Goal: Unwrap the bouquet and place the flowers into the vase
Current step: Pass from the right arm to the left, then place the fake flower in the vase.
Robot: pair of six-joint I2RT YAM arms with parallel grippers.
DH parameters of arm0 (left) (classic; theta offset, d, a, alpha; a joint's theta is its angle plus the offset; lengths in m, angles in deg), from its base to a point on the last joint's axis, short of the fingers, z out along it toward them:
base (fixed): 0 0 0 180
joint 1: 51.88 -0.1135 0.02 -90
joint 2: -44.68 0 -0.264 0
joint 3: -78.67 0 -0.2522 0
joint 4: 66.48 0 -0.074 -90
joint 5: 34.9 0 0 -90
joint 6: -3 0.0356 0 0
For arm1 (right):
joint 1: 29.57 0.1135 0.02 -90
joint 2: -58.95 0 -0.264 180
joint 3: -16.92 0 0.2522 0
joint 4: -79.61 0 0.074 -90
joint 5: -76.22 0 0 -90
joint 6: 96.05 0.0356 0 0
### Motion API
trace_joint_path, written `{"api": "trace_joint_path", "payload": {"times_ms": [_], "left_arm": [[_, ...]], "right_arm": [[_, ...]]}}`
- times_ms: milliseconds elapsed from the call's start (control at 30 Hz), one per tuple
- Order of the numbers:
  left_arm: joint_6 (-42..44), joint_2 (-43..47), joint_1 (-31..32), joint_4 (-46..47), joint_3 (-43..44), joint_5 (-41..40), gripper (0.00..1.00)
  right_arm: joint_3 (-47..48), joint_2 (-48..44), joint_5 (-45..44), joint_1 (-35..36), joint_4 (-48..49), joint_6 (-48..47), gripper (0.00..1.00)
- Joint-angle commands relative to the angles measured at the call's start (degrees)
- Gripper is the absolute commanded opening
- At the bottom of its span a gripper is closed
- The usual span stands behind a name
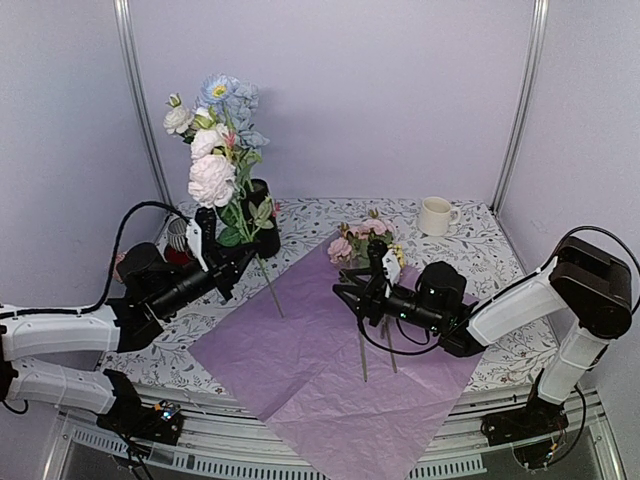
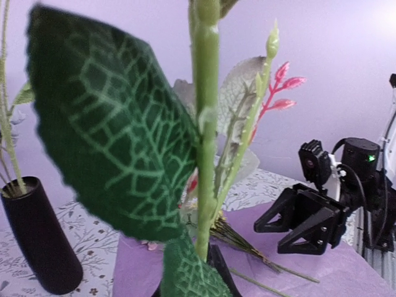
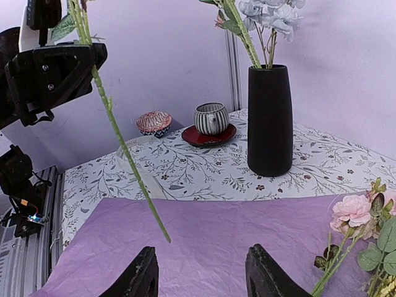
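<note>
My left gripper [image 1: 243, 258] is shut on the green stem [image 2: 206, 124] of a flower with white and pink blooms [image 1: 211, 178], holding it upright just in front of the black vase [image 1: 264, 218]. The stem's lower end hangs free above the purple paper [image 1: 300, 370]. Pale blue flowers [image 1: 228, 95] stand in the vase [image 3: 270, 120]. My right gripper [image 3: 201, 278] is open and empty, well above the paper. The remaining flowers [image 1: 362, 238] lie on the paper beside it, pink blooms [image 3: 351, 210] just behind it. In the left wrist view a large leaf [image 2: 117, 136] hides most of the fingers.
A striped cup [image 3: 211, 117] on a red saucer and a small patterned bowl [image 3: 153, 122] stand left of the vase. A cream mug [image 1: 435, 215] sits at the back right. The floral tablecloth [image 1: 480, 260] surrounds the paper. Metal posts frame the back wall.
</note>
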Motion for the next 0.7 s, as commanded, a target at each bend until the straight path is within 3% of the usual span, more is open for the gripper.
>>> {"api": "trace_joint_path", "payload": {"times_ms": [0,200,467,667], "left_arm": [[3.25,3.5,-0.15,-5.23,3.3,-12.85,0.0],[4.2,5.88,-5.8,-7.81,10.1,-17.1,0.0],[6.76,-1.01,-11.95,-9.48,22.7,-16.61,0.0],[3.77,-6.69,-13.06,-9.87,29.97,-10.58,0.0]], "right_arm": [[-0.66,0.18,-1.31,-0.05,1.94,-0.61,0.5],[-0.18,0.69,1.23,-0.11,1.94,-1.07,0.5],[-0.23,0.55,1.74,-0.09,1.86,-1.73,0.5],[-0.29,0.4,2.2,-0.07,1.77,-1.83,0.5]]}}
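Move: The black vase, where my left hand is taking its stem, stands about 20 cm ahead of that hand and 6 cm to its left, its middle some 16 cm lower. The striped cup on its red saucer is some 18 cm ahead and 29 cm left, and the remaining pink flowers lie about 17 cm ahead and 22 cm right, both roughly 24 cm down. From my right hand the vase is about 20 cm ahead and 20 cm left, 7 cm lower. I lift my left hand about 15 cm while carrying the rose stem, still pinched in my closed fingers, some 10 cm forward towards the vase and about 9 cm left. The leftward travel ends first, then the climb slows. On the way I swing the wrist some 30 degrees counter-clockwise and tip the fingers slightly up. ##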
